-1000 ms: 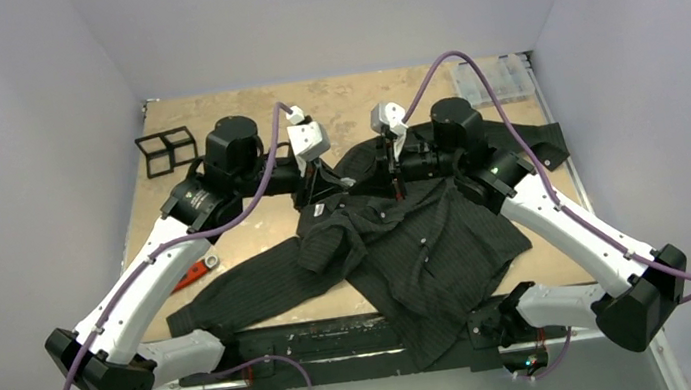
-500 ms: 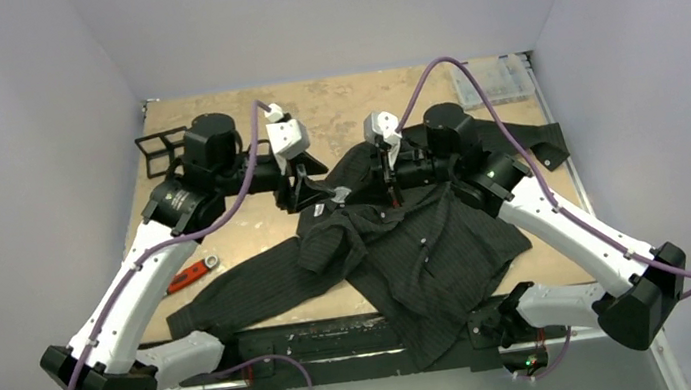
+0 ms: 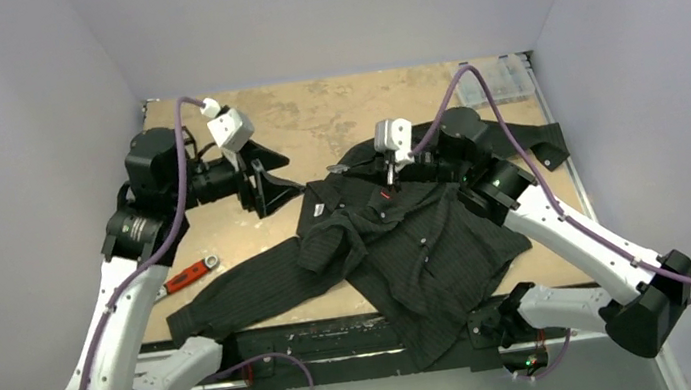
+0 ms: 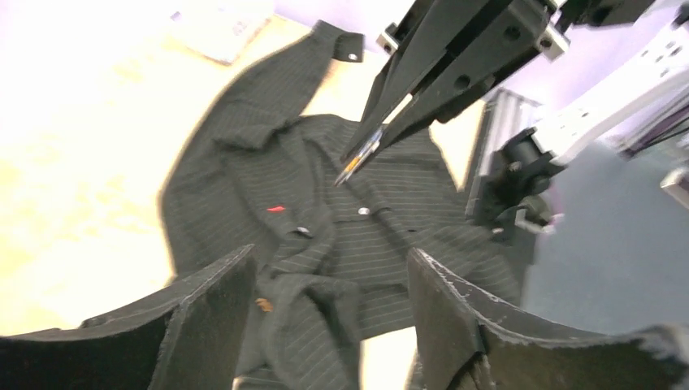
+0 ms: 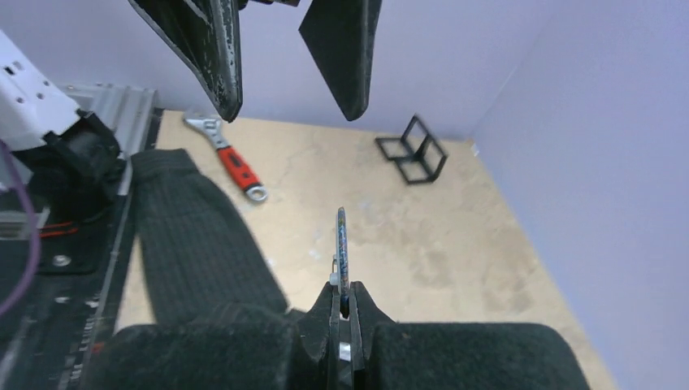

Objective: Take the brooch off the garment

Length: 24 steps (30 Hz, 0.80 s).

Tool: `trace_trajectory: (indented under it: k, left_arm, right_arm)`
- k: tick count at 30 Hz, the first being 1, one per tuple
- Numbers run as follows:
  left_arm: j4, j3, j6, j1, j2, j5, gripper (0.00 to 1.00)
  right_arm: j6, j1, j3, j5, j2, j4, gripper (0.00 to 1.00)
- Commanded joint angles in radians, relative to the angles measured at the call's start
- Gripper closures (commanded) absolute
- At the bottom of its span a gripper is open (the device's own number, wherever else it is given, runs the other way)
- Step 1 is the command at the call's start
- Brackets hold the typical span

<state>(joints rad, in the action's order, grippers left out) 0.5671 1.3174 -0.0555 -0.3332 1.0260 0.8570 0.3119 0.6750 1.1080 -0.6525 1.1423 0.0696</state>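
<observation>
The garment (image 3: pixel 409 247), a black pinstriped shirt, lies crumpled across the table's near middle; the left wrist view shows it (image 4: pixel 244 187) with small white buttons. My right gripper (image 3: pixel 390 181) hovers over its collar area, shut (image 5: pixel 342 296) on the brooch (image 5: pixel 342 252), a thin blue disc seen edge-on that sticks out beyond the fingertips. The left wrist view shows the brooch (image 4: pixel 357 158) pinched at those tips, clear above the cloth. My left gripper (image 3: pixel 269 180) stands open and empty (image 4: pixel 329 260), to the left of the garment, facing the right gripper.
A red-handled wrench (image 3: pixel 189 274) lies on the table left of the sleeve. A black wire cube frame (image 5: pixel 414 150) sits at the far left, largely hidden behind the left arm from above. A clear plastic box (image 3: pixel 498 79) rests at the back right.
My left gripper has opened and drawn back to the left, away from the collar. The right gripper stays shut on the brooch and has hardly shifted.
</observation>
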Motion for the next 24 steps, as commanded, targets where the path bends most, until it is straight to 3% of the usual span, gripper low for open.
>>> trace_trajectory:
  k: [1,4,10,17,24]
  left_arm:
    - [-0.119,-0.082,0.267,-0.010,-0.190,-0.072,0.37]
    - [-0.029,-0.078,0.580,-0.097,-0.227,-0.160,0.48]
    - [-0.045,-0.152,0.944,-0.349,-0.286,-0.338,0.67]
    - [-0.063,-0.159,1.053,-0.447,-0.278,-0.420,0.69]
    - [-0.051,-0.158,1.062,-0.455,-0.262,-0.378,0.68]
  right_arm:
    - [0.250,0.032,-0.056,0.054,-0.055,-0.232,1.00]
    - [0.349,0.057,-0.069,0.015,-0.058,-0.259,1.00]
    - [0.500,0.131,-0.091,-0.002,-0.072,-0.263,1.00]
    - [0.636,0.215,-0.152,0.062,-0.107,-0.316,1.00]
    - [0.625,0.249,-0.141,0.115,-0.088,-0.335,1.00]
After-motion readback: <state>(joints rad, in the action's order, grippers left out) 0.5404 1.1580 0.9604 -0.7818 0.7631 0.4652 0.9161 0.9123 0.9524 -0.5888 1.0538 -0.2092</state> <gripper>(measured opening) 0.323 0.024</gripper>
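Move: The round brooch, held in the right fingertips, lies about 7 cm to the left hand's right, 1 cm ahead and slightly below it. From the right hand, the open left fingers it is taken to are some 9 cm to the left, 1 cm back and about 3 cm higher. The white label on the garment lies roughly 12 cm ahead of the left hand and 33 below, straight out; the red pin is 14 ahead, 18 to its right, equally low. Keep the brooch pinched in the right gripper and carry it about 5 cm back, with some 3 cm each left and up, rolling that wrist 40-odd degrees, forward side rising. Swing the left gripper back and up with it, roll it the same way by about 60 degrees, then ease down and slightly right towards the brooch, fingers narrowing from wide to about a third open. ##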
